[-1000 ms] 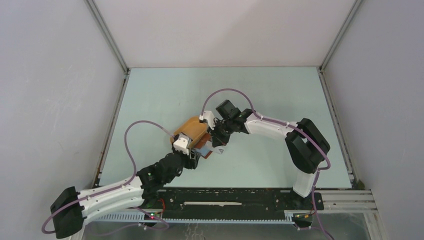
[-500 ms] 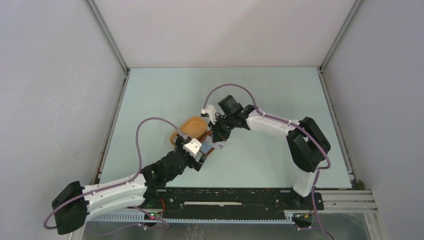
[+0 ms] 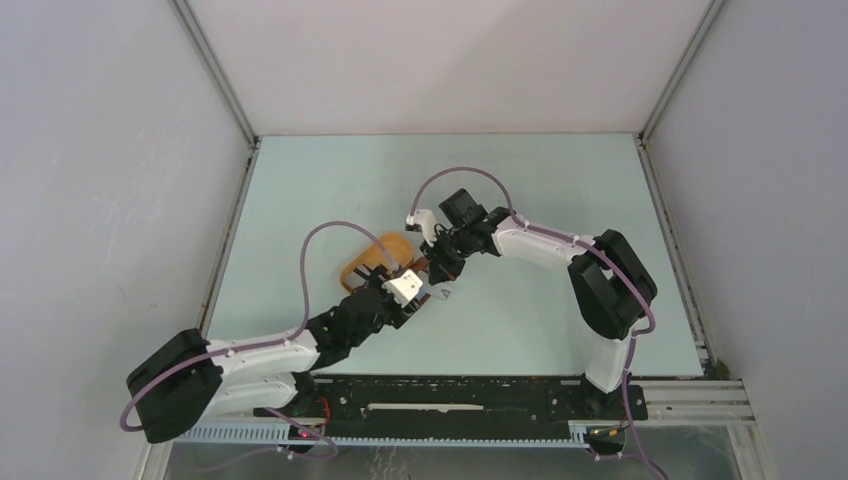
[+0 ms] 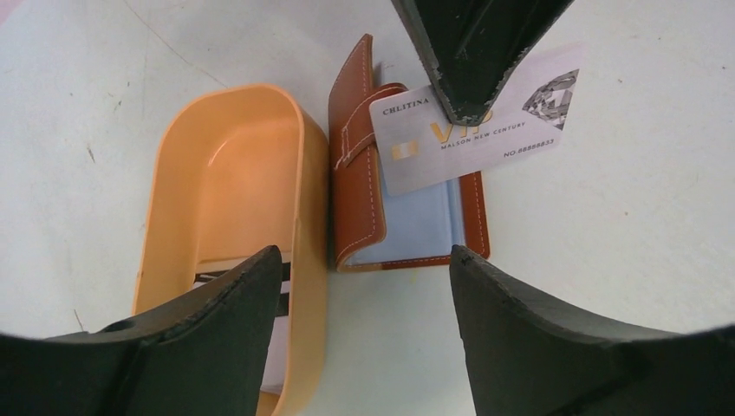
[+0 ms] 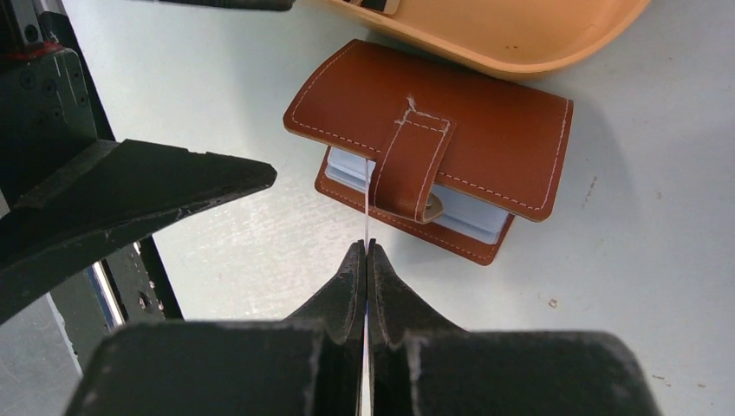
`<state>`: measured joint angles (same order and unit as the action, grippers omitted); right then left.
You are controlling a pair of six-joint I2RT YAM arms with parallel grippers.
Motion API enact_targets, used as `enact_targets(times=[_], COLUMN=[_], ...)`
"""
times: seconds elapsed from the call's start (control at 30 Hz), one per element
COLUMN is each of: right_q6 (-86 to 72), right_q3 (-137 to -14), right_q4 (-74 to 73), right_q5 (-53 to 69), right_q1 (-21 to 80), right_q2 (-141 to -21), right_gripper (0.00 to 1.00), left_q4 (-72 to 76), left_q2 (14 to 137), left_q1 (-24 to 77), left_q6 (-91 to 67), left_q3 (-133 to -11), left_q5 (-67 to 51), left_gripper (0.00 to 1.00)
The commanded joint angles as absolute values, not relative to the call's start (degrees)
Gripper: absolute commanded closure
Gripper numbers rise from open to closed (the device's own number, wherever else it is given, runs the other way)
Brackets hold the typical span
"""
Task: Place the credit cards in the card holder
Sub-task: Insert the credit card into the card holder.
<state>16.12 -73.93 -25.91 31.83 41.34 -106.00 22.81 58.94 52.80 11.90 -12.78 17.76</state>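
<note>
My right gripper (image 5: pixel 366 247) is shut on a grey credit card (image 4: pixel 468 143) and holds it on edge. The card's corner touches the open side of the reddish-brown card holder (image 5: pixel 451 139), beside its strap. The holder (image 4: pixel 407 199) lies on the table with its cover partly raised, showing its pale blue inside. My left gripper (image 4: pixel 364 286) is open and empty just in front of the holder, with one finger over the tray's end. Another striped card (image 4: pixel 273 351) lies in the orange tray (image 4: pixel 173 173).
The orange oval tray (image 5: pixel 520 35) lies right against the holder's far side. In the top view both grippers crowd together at the middle of the table beside the tray (image 3: pixel 372 258). Grey walls enclose the table on three sides.
My left arm has moved a little forward and to the right, still close to the tray and the holder, with its jaws now a bit wider apart. The right gripper with its card has shifted slightly.
</note>
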Motion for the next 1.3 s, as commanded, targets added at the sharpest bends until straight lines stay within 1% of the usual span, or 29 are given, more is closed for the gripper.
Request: enact_targets(times=[0.0,0.1,0.23,0.27,0.33,0.43,0.53,0.6,0.63,0.8,0.93,1.1,1.27], right_q6=[15.1,15.1,14.8,14.7,14.4,14.3,14.5,14.9,15.2,18.3,24.6,37.8,51.7], right_q3=[-76.3,-76.4,-76.7,-76.6,-76.6,-76.7,-76.6,-76.7,-76.7,-74.2,-71.3,-67.6,-58.2], right_q4=[-26.0,-26.2,-26.6,-26.6,-26.7,-26.9,-27.2,-27.7,-28.0,-27.3,-26.4,-30.0,-30.8], right_q5=[32.6,32.6,33.0,33.1,33.4,33.8,33.9,33.9,33.7,33.0,29.4,30.0,29.8], right_q1=[40.4,40.3,40.0,39.8,39.5,39.0,38.6,38.3,38.1,36.7,36.6,35.1,32.0], right_q2=[-105.7,-106.0,-106.3,-106.3,-106.4,-106.3,-106.2,-105.8,-105.4,-102.2,-98.9,-92.7,-81.7], right_gripper=[1.00,1.00,1.00,1.00,1.00,1.00,1.00,1.00,1.00,1.00,1.00,1.00,1.00], left_q4=[27.2,27.6,28.1,28.6,29.4,30.4,30.5,30.4,30.3,30.1,30.2,30.8,33.2], left_q2=[62.8,65.8,70.5,71.4,72.8,74.0,75.0,75.1,74.8,72.0,71.4,75.5,82.1], left_q1=[52.4,52.4,52.4,52.4,52.4,52.4,52.3,52.3,52.3,51.8,50.5,50.2,50.1], left_q6=[15.8,16.7,17.3,17.4,17.5,18.2,19.1,19.8,20.2,20.0,16.7,12.3,9.0], left_q3=[-18.6,-20.2,-22.1,-22.3,-22.5,-22.8,-23.4,-23.5,-23.5,-22.9,-23.8,-27.2,-31.0], left_q5=[18.2,19.1,19.6,19.6,20.0,20.0,19.6,18.6,18.0,12.0,1.2,-10.8,-19.9], left_gripper=[0.26,0.33,0.35,0.37,0.50,0.63,0.80,0.95,0.99,1.00,1.00,1.00,1.00])
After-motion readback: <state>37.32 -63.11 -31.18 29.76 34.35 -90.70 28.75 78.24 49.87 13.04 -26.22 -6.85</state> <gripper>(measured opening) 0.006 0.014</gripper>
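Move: For my empty left hand, the card holder's raised flap is about 4 cm ahead, 3 cm to the right and 2 cm lower. The holder's middle lies some 3 cm ahead and 5 cm right, and the tan tray about 6 cm ahead and 6 cm left. My right hand has the card; from it the holder's middle is about 1 cm ahead, 3 cm left and 3 cm down, with the tray about 4 cm ahead and 14 cm left. I ease my left hand forward and right about 3 cm each, dipping a little, and close its open fingers to pinch the flap's near edge. Then I draw it some 6 cm further right and slightly back, swinging about 20 degrees clockwise. My right hand keeps its card at the pocket, edges forward, then travels right too, about 7 cm in all, rising 2 cm and rolling roughly 15 degrees. ##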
